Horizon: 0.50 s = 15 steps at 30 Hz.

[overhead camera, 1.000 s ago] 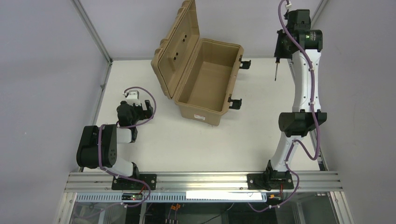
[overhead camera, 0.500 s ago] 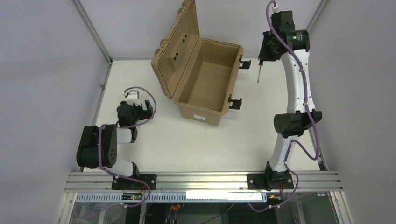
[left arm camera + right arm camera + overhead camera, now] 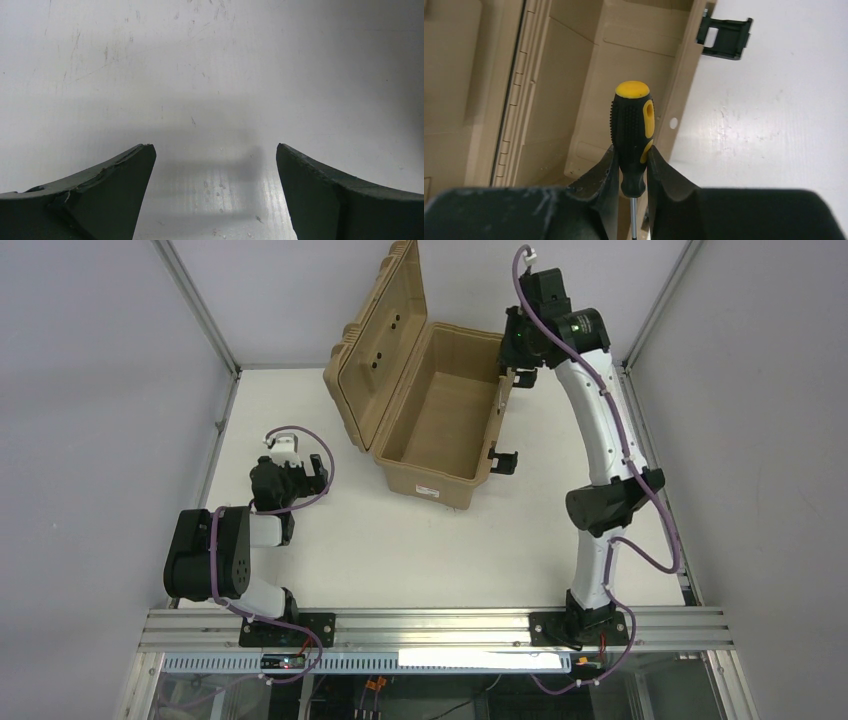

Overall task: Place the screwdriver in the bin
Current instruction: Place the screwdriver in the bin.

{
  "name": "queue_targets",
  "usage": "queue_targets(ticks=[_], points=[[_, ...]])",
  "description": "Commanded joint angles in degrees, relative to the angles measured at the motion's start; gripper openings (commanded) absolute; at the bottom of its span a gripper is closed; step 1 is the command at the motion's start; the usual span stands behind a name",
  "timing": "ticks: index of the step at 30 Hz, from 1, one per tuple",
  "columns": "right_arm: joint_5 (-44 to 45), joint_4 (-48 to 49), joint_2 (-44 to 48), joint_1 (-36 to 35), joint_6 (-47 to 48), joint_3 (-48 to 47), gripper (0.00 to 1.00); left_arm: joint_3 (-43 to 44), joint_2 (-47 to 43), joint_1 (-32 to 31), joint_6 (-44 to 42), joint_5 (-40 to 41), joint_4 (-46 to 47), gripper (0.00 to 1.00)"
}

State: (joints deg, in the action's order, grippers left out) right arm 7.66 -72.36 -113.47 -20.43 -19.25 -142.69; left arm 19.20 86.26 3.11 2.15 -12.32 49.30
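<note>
The screwdriver, black-handled with a yellow cap, is pinched low on its handle between my right gripper's fingers, and its thin shaft runs back toward the wrist. The bin is a tan case standing open at the back middle of the table, its lid raised on the left. My right gripper hangs over the bin's right rim, and the bin's inner wall lies under the handle. My left gripper is open over bare table, far left of the bin, holding nothing.
Black latches stick out from the bin's right side; one latch shows in the right wrist view. The left arm sits folded at the near left. Metal frame posts border the white table.
My right arm has swung left with the screwdriver, from beside the bin's right side to over its right rim. The left arm has not moved.
</note>
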Motion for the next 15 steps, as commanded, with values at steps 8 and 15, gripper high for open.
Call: queue_targets(ticks=[8, 15], points=[[1.31, 10.55, -4.33, -6.67, -5.09, -0.75, 0.03, -0.15, 0.05, 0.32, 0.39, -0.89, 2.49, 0.99], [2.07, 14.11, -8.08, -9.29, -5.89, -0.70, 0.02, -0.13, 0.05, 0.36, 0.40, -0.89, 2.47, 0.99]])
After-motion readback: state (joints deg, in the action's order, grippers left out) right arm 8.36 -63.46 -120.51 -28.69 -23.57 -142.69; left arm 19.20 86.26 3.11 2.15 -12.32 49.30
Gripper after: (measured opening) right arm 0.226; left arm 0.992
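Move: The right hand, already holding the screwdriver high near the bin's latch-side rim, has the bin's middle about 11 cm to its left, 7 cm ahead and 25 cm below. The far latch is some 12 cm ahead and 7 cm right, the near latch about 8 cm back and 2 cm right, and the raised lid roughly 24 cm left and 8 cm ahead. From the idle left hand the bin lies about 13 cm ahead and 35 cm right. Keeping the screwdriver pinched, the right hand sweeps left about 9 cm over the open bin, sinking some 3 cm. ##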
